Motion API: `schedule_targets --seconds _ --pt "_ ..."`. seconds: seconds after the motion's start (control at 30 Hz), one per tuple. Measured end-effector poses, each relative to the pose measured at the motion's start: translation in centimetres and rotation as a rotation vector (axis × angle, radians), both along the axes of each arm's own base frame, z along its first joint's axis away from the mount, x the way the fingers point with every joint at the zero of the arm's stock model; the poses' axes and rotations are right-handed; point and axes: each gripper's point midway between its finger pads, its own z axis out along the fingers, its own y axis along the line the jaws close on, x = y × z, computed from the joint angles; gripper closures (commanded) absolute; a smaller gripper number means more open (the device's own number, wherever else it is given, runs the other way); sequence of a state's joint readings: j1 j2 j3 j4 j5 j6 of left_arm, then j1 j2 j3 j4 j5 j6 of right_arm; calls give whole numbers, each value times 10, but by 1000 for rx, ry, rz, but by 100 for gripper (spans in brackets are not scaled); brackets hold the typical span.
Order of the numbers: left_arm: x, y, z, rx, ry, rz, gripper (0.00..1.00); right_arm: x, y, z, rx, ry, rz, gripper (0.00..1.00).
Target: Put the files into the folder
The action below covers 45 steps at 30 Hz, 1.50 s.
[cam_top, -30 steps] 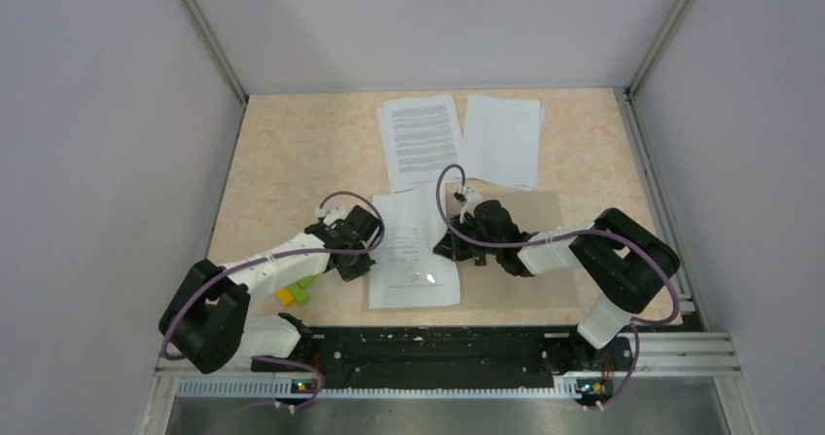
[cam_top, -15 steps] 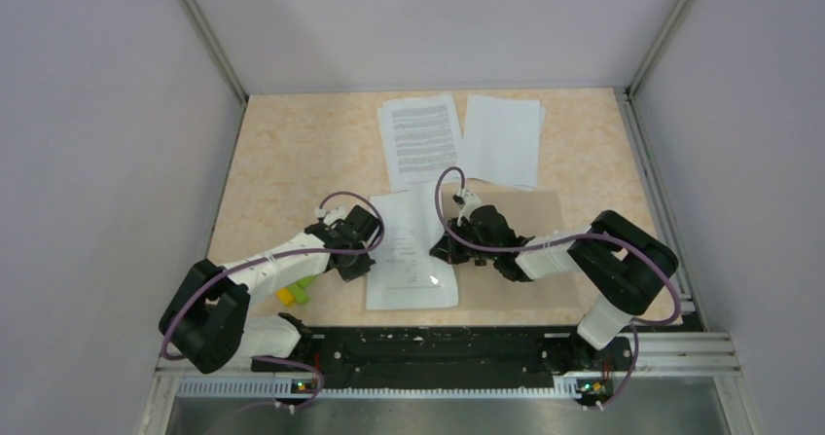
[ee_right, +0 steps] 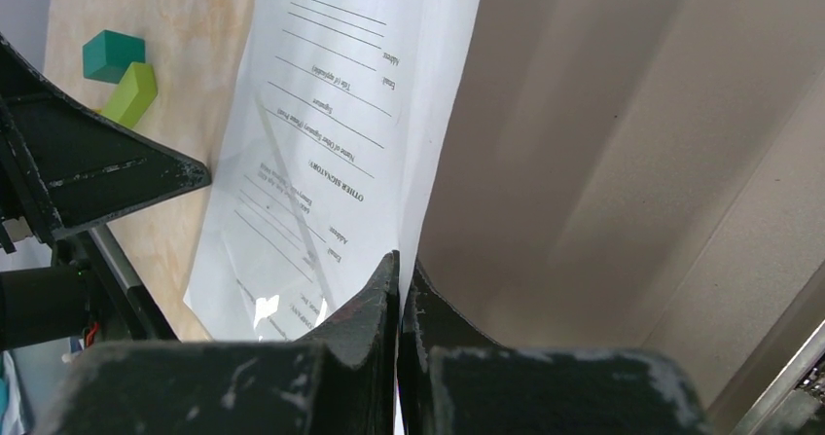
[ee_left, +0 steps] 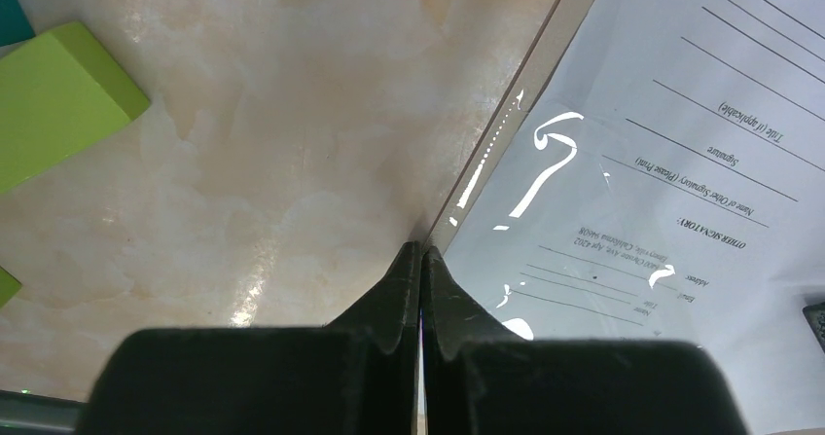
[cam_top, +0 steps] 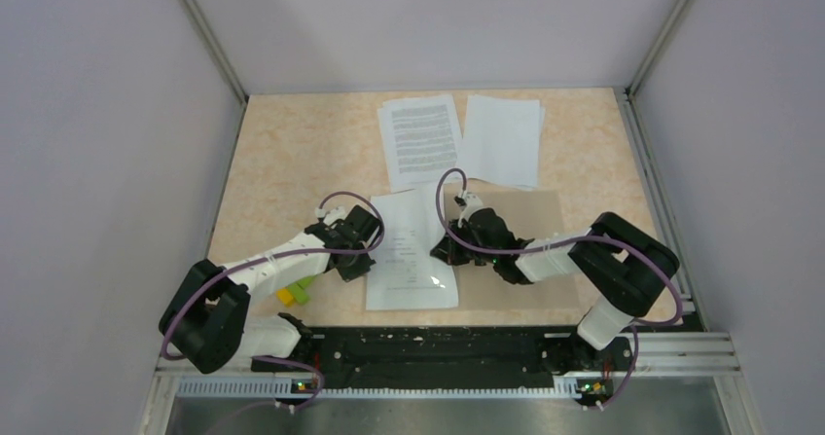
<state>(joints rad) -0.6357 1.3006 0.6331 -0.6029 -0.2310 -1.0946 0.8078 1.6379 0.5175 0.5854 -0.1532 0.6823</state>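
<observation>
The tan folder [cam_top: 540, 211] lies open and flat at the table's near middle. One printed file sheet [cam_top: 404, 260] rests on its left half, glossy with glare. My right gripper [cam_top: 443, 252] is shut on that sheet's right edge [ee_right: 331, 114], which is lifted off the brown folder [ee_right: 584, 163]. My left gripper [cam_top: 362, 265] is shut, tips [ee_left: 420, 250] down at the folder's left edge strip [ee_left: 525, 94], beside the sheet [ee_left: 662, 163]. Another printed file [cam_top: 420, 138] and a plain white stack [cam_top: 501, 138] lie behind the folder.
Green [cam_top: 302, 289] and yellow [cam_top: 285, 297] blocks sit under the left forearm. A lime block [ee_left: 58, 104] shows in the left wrist view and a teal one [ee_right: 112, 54] in the right wrist view. Grey walls close in the left, back and right.
My right gripper has slid a little to the left with the sheet's right edge, and the sheet has shifted slightly left. The left arm has stayed put.
</observation>
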Motion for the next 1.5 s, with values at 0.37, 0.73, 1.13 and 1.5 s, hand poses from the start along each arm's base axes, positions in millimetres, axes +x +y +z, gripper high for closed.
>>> schedule_targets --seconds 0.37,0.73,1.13,1.5 --pt "0 1 2 9 -1 -7 100 2 -9 8 -48 -11 -37 25" --pt "7 4 24 50 -26 -52 100 7 -30 32 -125 -33 -114 1" --pt "29 -18 58 -12 -104 -145 100 49 -101 81 -265 -39 -394 1" --pt "119 -69 95 -189 -238 -167 55 119 -169 78 -335 38 -571 1"
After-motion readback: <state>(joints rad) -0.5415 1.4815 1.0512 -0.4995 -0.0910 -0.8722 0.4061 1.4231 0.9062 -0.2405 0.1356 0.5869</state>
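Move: Ahead of the right hand, which grips the form sheet's right edge, the blank sheets lie about 30 cm farther out and 20 cm right. The printed sheets are also about 30 cm ahead, 4 cm left; the form sheet's middle is 6 cm left and 1 cm ahead; the folder's metal clip is 11 cm right and 4 cm ahead. From the left hand, the printed sheets are some 34 cm ahead and 12 cm right. Opening wide, the right hand lets go of the form sheet's edge, then swings about 17 cm right and 12 cm forward while rising, turning clockwise, towards the blank sheets. The left hand lifts off the folder's left edge, rises about 10 cm and reaches forward and right towards the printed sheets, speeding up and opening about a third. ##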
